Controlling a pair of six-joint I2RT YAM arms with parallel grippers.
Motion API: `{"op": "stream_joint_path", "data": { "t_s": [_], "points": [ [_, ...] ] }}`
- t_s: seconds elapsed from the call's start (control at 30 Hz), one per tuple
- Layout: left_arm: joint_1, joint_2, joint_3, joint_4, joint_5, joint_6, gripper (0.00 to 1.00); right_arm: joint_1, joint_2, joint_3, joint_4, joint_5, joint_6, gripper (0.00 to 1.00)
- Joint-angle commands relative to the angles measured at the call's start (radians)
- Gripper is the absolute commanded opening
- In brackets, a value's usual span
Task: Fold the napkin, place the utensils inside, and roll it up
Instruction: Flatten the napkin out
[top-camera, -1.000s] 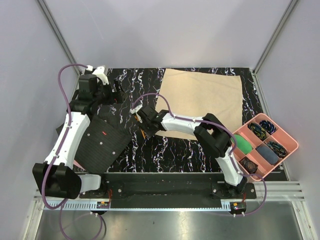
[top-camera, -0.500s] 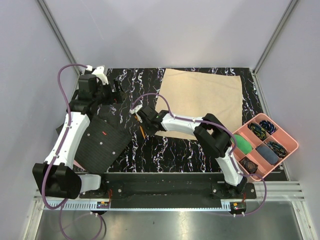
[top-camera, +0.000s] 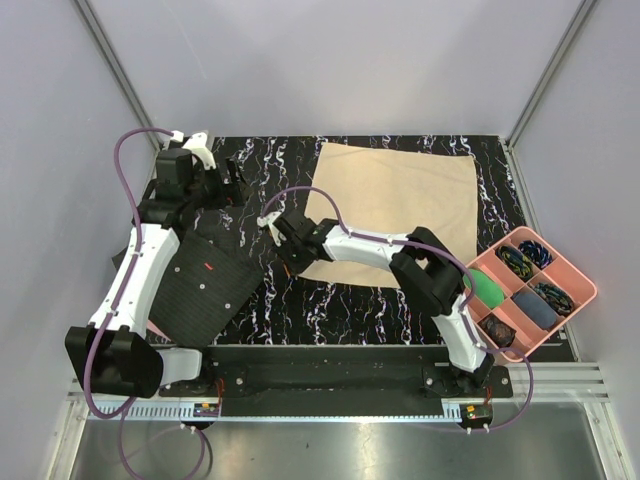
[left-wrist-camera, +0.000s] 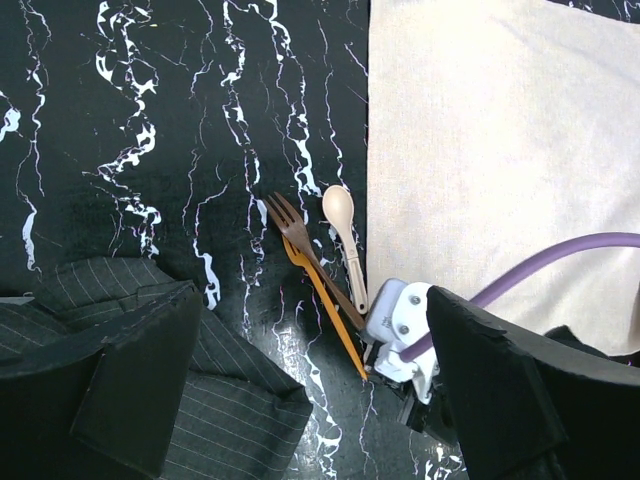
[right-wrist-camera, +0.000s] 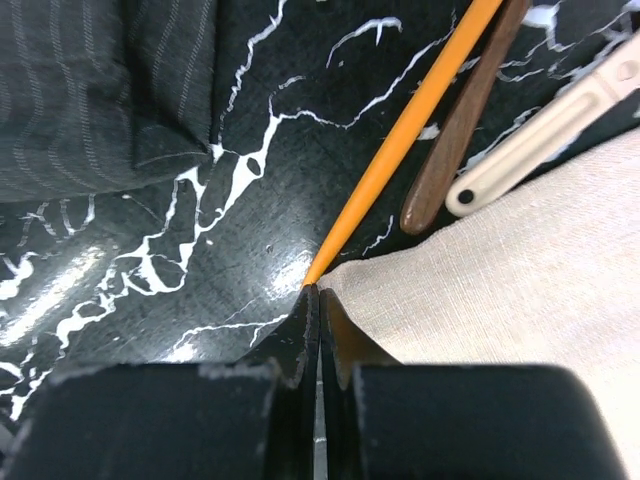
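Note:
The beige napkin lies flat at the back right of the table. My right gripper is shut on its near-left corner; in the right wrist view the cloth tents up into the closed jaws of the gripper. Just left of that corner lie the utensils: a pale spoon, a brown fork and an orange stick, whose tip almost touches my fingertips. My left gripper hovers open behind and left of the utensils, holding nothing.
A dark striped cloth lies left of the utensils. It has dots and a red mark and sits at the front left. A pink compartment tray of small items stands at the right edge.
My right gripper has shut on the napkin's near-left corner, and the napkin has shifted left and toward the front. The left arm has not moved.

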Motion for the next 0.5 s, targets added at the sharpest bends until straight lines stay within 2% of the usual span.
{"op": "stream_joint_path", "data": {
  "t_s": [0.0, 0.2, 0.47],
  "points": [
    [0.007, -0.038, 0.003, 0.019, -0.008, 0.014, 0.97, -0.010, -0.115, 0.016, 0.028, 0.043, 0.010, 0.00],
    [0.008, -0.041, 0.003, 0.019, -0.009, 0.014, 0.97, -0.134, -0.199, -0.056, 0.037, 0.058, 0.010, 0.00],
    [0.010, -0.038, 0.003, 0.019, -0.008, 0.014, 0.97, -0.307, -0.227, -0.131, 0.063, 0.086, -0.016, 0.00]
  ]
}}
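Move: Right at the right hand's shut fingertips lies the napkin's near-left corner; the middle of the flat napkin is about 15 cm ahead and 22 cm to the right, just below hand height. The orange utensil lies some 5 cm ahead and 2 cm left, the brown fork about 9 cm ahead and 2 cm left, the spoon around 10 cm straight ahead. From the idle left hand, the napkin's middle is about 34 cm right, 4 cm ahead and 22 cm down. Lifting off the napkin's near-left corner with its fingers still shut, the right hand first rises some 5 cm, then sweeps right and forward, about 10 cm each way, above the cloth towards the napkin's middle. On the way it turns roughly 15 degrees clockwise, pointing down throughout, and it is well clear of the utensil handles by the end. ##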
